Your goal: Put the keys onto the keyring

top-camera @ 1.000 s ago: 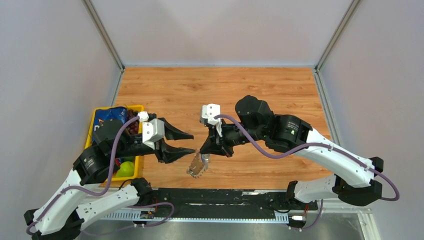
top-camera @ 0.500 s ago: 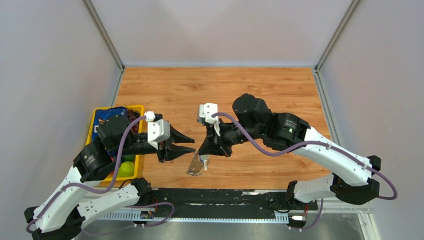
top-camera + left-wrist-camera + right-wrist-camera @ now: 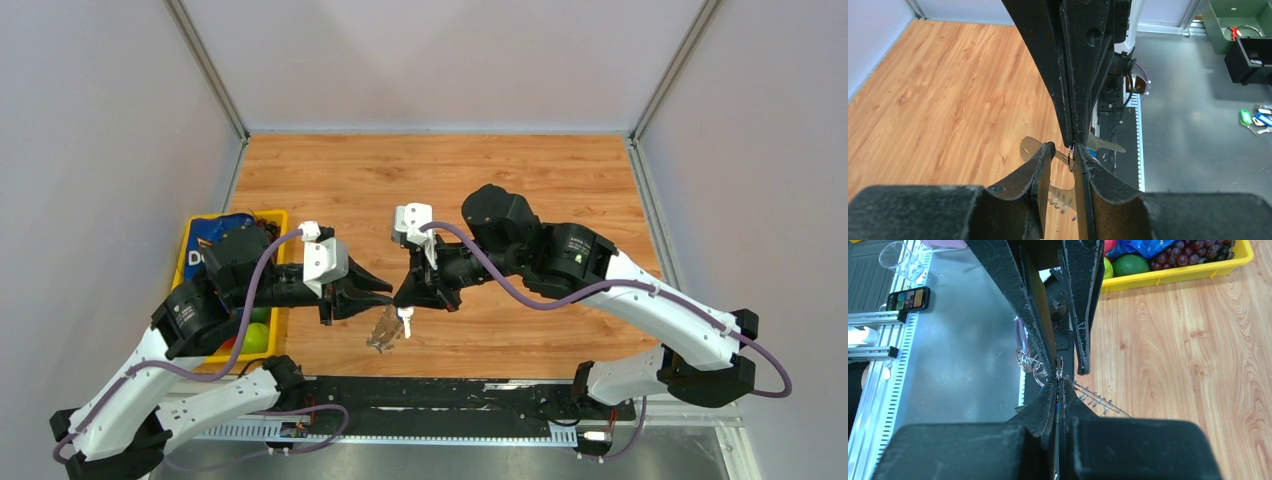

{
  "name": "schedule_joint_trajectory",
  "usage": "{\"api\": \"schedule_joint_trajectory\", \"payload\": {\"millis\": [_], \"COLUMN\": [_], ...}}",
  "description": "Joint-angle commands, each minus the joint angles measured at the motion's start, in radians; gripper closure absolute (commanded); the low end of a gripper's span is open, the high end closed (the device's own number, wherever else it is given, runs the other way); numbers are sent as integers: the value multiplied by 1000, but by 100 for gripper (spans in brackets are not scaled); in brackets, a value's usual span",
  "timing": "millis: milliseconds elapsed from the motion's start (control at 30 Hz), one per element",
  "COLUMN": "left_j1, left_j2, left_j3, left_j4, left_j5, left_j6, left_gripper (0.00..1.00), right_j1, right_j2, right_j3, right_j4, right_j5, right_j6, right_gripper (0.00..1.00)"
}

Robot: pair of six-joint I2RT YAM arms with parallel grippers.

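My right gripper (image 3: pixel 402 303) is shut, and a strip of blue, the key's head, shows between its pads in the right wrist view (image 3: pixel 1058 381). The key (image 3: pixel 406 320) hangs just under its tips; its silver blade juts out in the left wrist view (image 3: pixel 1105 145). The keyring (image 3: pixel 383 332) dangles there too, above the table's near edge, its jagged fringe visible (image 3: pixel 1093 399). My left gripper (image 3: pixel 388 291) is open with a narrow gap (image 3: pixel 1064 148), tips against the right gripper's tips. A small wire loop (image 3: pixel 1070 157) and the ring's band (image 3: pixel 1030 146) lie at that gap.
A yellow bin (image 3: pixel 272 214) with green fruit (image 3: pixel 254 338), grapes (image 3: pixel 1188 252) and a blue bag stands at the left. A black rail (image 3: pixel 450 392) runs along the near edge. Off the table lie a phone (image 3: pixel 908 299), a clear cup (image 3: pixel 898 260) and tagged keys (image 3: pixel 1255 119).
My left gripper stayed nearly in place beside the right gripper and narrowed its jaws from wide open. The right gripper with the key and ring stayed nearly in place.
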Motion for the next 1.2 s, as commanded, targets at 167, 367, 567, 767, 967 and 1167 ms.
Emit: {"api": "schedule_joint_trajectory", "payload": {"millis": [167,367,567,767,967,1167], "left_j1": [1,0,1,0,1,1], "left_j2": [4,7,1,-23,-61,-77], "left_j3": [40,38,24,-12,-51,-84], "left_j4": [1,9,60,150,258,342], "left_j5": [17,38,51,30,5,2], "left_j6": [21,26,15,-26,-70,-122], "left_gripper": [85,100,100,100,100,100], "right_j1": [4,5,4,4,5,5], "right_j2": [-9,-7,-14,-48,-92,-129], "right_j3": [53,53,49,22,-24,-72], "right_j4": [41,44,61,78,110,143], "right_j5": [-1,4,12,35,53,69], "right_j6": [16,15,17,22,26,30], "right_gripper": [100,100,100,90,73,71]}}
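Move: The thin wire ring, pinched in the right hand's fingertips, already reaches between the left hand's part-open ones: about 1 cm to the left hand's right, level with it, and roughly 1 cm left of the right hand's point. Beneath it hangs the toothed metal band, some 6 cm below the left hand and straight under it. The blue-tagged key hangs about 2 cm back, 3 cm right and 3 cm below the left hand. The wire ring is pinched by the left fingers, which close fully while both arms stay nearly still. The right fingers then open roughly a quarter and let go; both hands rise about 3 cm with fingertips tipping up, the left some 10 degrees and still gripping, the right also easing about 1 cm to the right, away from the left fingers. ##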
